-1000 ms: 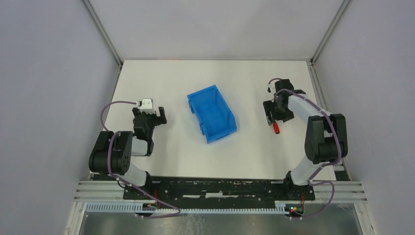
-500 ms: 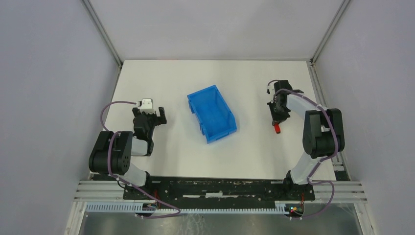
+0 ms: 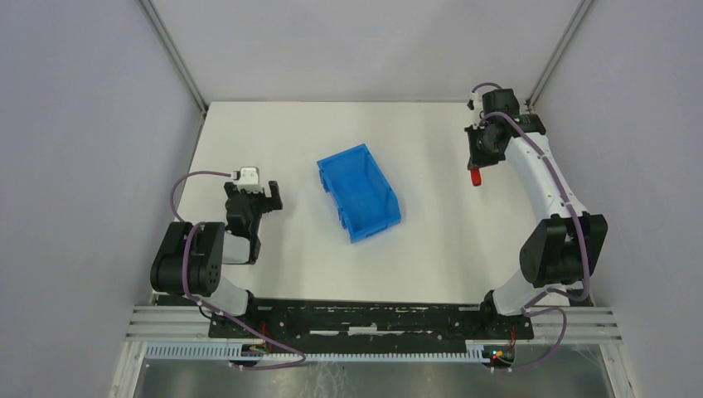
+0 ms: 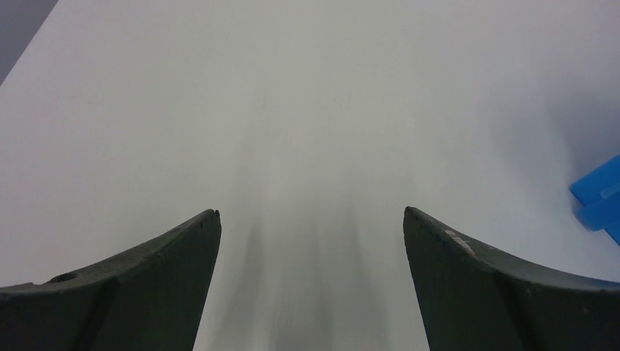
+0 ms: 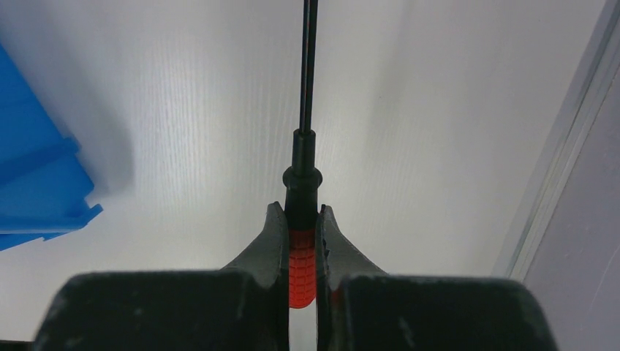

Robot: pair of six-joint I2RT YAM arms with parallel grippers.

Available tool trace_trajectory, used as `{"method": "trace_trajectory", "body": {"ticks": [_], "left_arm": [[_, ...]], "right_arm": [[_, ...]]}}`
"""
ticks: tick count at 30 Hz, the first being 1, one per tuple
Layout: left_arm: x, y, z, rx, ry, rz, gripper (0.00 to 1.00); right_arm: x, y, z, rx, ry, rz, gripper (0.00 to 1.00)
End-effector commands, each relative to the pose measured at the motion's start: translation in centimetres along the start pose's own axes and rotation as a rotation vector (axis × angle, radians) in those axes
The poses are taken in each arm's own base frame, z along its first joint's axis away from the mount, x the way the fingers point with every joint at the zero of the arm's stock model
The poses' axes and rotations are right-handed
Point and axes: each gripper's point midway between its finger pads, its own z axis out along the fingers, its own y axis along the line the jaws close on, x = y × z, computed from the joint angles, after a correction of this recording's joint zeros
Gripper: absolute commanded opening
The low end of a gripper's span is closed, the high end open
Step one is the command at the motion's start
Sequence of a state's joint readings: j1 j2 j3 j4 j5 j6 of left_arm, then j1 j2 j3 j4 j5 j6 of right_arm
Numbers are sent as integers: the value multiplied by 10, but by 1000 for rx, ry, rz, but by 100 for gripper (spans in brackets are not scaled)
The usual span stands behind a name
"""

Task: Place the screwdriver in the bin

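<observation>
The screwdriver (image 5: 302, 267) has a red ribbed handle and a thin black shaft pointing away from the wrist camera. My right gripper (image 5: 300, 210) is shut on that handle, and it is lifted above the white table. In the top view the red handle of the screwdriver (image 3: 477, 177) hangs below my right gripper (image 3: 480, 162) at the far right of the table. The blue bin (image 3: 359, 192) stands in the middle, well to the left of it, and its corner (image 5: 36, 194) shows at the left of the right wrist view. My left gripper (image 4: 311, 213) is open over bare table.
A metal frame post and grey wall (image 3: 551, 58) stand close behind and to the right of the right arm. The table's right edge rail (image 5: 566, 146) runs beside the held tool. A blue edge of the bin (image 4: 601, 197) shows at the right of the left wrist view.
My right gripper closed on the screwdriver's handle, lifted it off the table and carried it back toward the far right corner. The left arm and bin stayed still.
</observation>
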State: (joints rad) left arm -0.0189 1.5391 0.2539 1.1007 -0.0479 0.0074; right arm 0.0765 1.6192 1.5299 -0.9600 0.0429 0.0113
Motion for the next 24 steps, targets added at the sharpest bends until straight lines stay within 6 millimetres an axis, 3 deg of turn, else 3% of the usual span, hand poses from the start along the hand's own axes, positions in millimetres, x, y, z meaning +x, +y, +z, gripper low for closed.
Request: {"method": "trace_trajectory", "body": {"ticks": [1, 2, 6, 8, 10, 13, 16, 18, 24], "left_arm": [[-15, -1, 2, -2, -54, -34, 100], [-16, -1, 2, -2, -54, -35, 100], [-15, -1, 2, -2, -53, -34, 100], [-15, -1, 2, -2, -54, -34, 100], [-15, -1, 2, -1, -54, -34, 100], [-15, -1, 2, -2, -54, -34, 100], [-15, -1, 2, -3, -53, -34, 100], [-15, -1, 2, -2, -54, -34, 100], [-15, -1, 2, -2, -54, -34, 100]], "right_arm": [[-16, 41, -23, -106, -67, 36, 0], [-25, 59, -28, -132, -102, 18, 0], [-43, 172, -48, -309, -178, -145, 0], [-44, 210, -52, -353, -181, -205, 0], [-45, 237, -53, -382, -187, -242, 0], [-41, 262, -45, -403, -182, -273, 0], [-24, 289, -31, -426, -150, -331, 0], [-8, 300, -12, -426, -113, -365, 0], [32, 311, 56, -393, -14, -394, 0]]}}
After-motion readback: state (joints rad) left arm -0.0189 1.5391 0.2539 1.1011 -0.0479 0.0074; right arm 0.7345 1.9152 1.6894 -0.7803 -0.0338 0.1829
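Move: The right hand already holds the screwdriver by the front of its red handle, shaft pointing forward, well above the table. The blue bin stands with its middle about 30 cm to this hand's left, some 2 cm nearer the base and roughly 14 cm below it, and nothing stands between them. From the idle left hand the bin's middle is about 30 cm to the right, some 2 cm back and 4 cm lower. Leftward in one fast sweep of about 30 cm, the right hand carries the screwdriver from the open table to over the bin, arching up some 4 cm on the way and drawing slightly back. It turns about 30 degrees counter-clockwise, bringing the shaft in line with the bin's long sides, then slows and sinks into a descent towards the bin, fingers still shut on the handle. ##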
